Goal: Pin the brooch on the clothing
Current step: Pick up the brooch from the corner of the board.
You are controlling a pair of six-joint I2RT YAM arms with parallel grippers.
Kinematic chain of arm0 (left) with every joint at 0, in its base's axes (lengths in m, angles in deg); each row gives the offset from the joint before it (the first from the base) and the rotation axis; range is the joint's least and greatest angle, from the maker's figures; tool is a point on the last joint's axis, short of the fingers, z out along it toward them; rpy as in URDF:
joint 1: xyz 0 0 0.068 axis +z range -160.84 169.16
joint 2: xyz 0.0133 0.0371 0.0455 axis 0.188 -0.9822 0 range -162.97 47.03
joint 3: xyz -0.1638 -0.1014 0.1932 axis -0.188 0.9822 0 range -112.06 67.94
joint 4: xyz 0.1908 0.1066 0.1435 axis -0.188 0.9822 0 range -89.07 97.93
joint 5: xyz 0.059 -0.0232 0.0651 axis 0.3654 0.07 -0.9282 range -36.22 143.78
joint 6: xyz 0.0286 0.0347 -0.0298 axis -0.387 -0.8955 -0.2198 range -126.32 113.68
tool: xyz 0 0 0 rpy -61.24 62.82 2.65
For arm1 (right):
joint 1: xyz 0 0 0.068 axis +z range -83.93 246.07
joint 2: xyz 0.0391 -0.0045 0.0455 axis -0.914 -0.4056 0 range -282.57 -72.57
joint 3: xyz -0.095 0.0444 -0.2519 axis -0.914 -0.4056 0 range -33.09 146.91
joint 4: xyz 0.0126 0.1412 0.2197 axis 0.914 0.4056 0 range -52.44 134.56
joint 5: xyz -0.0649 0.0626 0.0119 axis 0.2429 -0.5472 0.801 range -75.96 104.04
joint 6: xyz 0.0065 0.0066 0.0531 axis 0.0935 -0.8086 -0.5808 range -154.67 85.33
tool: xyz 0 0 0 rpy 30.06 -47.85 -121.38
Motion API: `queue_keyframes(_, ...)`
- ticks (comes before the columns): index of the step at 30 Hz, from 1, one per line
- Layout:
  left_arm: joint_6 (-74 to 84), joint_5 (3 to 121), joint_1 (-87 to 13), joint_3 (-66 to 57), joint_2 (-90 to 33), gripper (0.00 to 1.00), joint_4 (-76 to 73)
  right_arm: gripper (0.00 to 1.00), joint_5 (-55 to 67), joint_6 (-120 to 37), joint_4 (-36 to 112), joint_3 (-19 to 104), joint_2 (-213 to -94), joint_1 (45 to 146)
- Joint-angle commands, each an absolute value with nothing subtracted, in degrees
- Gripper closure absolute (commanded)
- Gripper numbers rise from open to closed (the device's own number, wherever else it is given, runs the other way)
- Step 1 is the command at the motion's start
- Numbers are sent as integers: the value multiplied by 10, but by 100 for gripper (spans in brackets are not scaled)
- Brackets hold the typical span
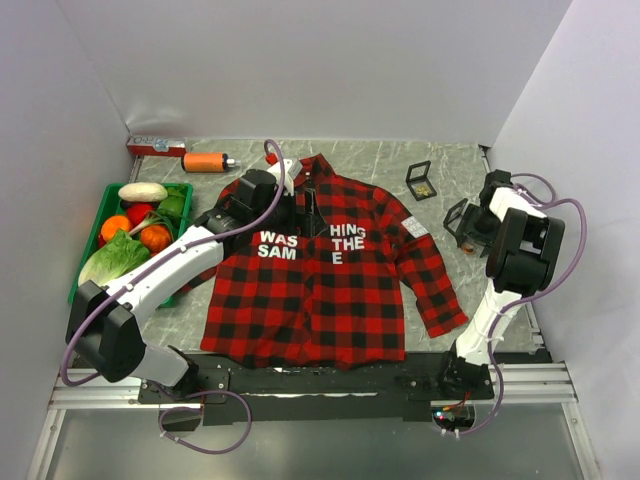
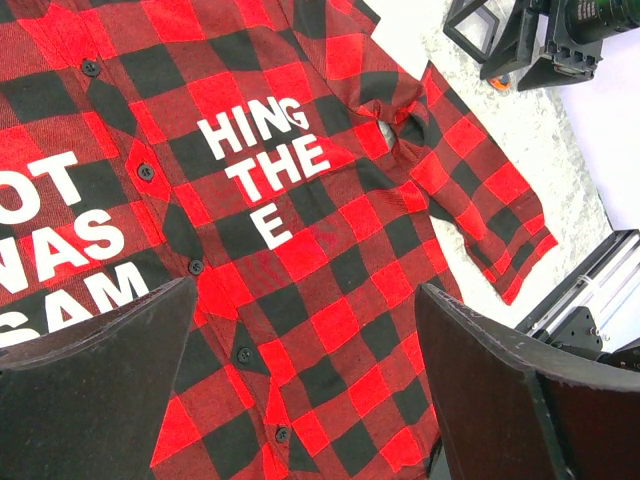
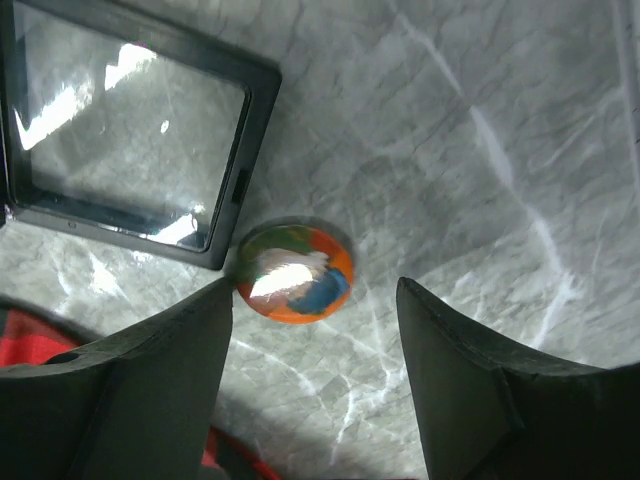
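Note:
The clothing [image 1: 310, 285], a red-and-black plaid shirt with white lettering, lies spread flat on the table with its collar toward the back. My left gripper [image 1: 303, 197] hovers over the collar area. In the left wrist view it [image 2: 305, 300] is open above the button placket [image 2: 195, 267], nothing between its fingers. The brooch [image 3: 295, 272], a round glossy badge in orange, green and blue, lies on the marble table right of the shirt. My right gripper [image 3: 315, 290] is open just above it. Its left fingertip [image 3: 215, 300] is at the badge's edge, and it holds nothing.
A black case with a clear lid [image 3: 130, 130] lies right beside the brooch, and a small open black box [image 1: 420, 180] stands further back. A green crate [image 1: 88, 262] of vegetables sits at the left. An orange bottle [image 1: 205, 161] lies at the back.

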State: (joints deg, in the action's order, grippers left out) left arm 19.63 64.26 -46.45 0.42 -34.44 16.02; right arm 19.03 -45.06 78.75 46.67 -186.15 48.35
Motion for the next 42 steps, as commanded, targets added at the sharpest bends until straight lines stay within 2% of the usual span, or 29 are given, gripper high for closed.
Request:
queue_keyframes(1,191,642,-465,-18,-327,4,153,29,196,-442,788,498,-1874,481)
queue_keyframes(4,192,642,-465,-18,-325,3,152,30,189,-437,797,506,-1880,481)
queue_keyframes(11,192,645,-465,-16,-323,4,151,42,178,-438,804,499,-1874,481)
queue_keyframes(18,190,639,-465,-17,-322,4,152,47,179,-435,819,504,-1878,481)
queue_keyframes(19,191,637,-465,-18,-322,4,153,53,177,-435,821,507,-1880,481)
queue_keyframes(22,188,634,-465,-17,-322,3,153,60,161,-429,826,507,-1881,481)
queue_keyframes(29,189,632,-465,-17,-324,4,152,64,125,-439,817,469,-1853,510)
queue_keyframes(34,191,637,-465,-15,-323,4,151,64,106,-452,812,432,-1778,531)
queue_keyframes(42,192,644,-465,-15,-338,4,150,64,111,-475,845,441,-1695,641)
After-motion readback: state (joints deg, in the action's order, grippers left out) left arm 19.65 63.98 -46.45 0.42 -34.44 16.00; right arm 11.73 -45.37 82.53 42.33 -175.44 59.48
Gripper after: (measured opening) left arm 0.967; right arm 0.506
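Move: The brooch lies practically between the right hand's open fingertips, barely 1 cm to the left of centre and at about their height, on the table by the near right corner of its open frame case; that case's middle is some 4 cm left and 7 cm ahead. The sleeve's white patch sits about 16 cm left and 5 cm ahead, the other case about 14 cm left and 18 cm ahead. From the left hand the brooch is about 44 cm to the right, roughly level, and 21 cm below. Staying almost in place low at the table, with less than a centimetre of drift, the right hand closes its part-open fingers from either side until they stop on the brooch, pinching it by its left and right edges. Keeping that grip, it then carries the brooch about 10 cm left towards the sleeve's white patch, slowly at first and then faster, lifting some 4 cm near the end while turning roughly 15 degrees counter-clockwise. ##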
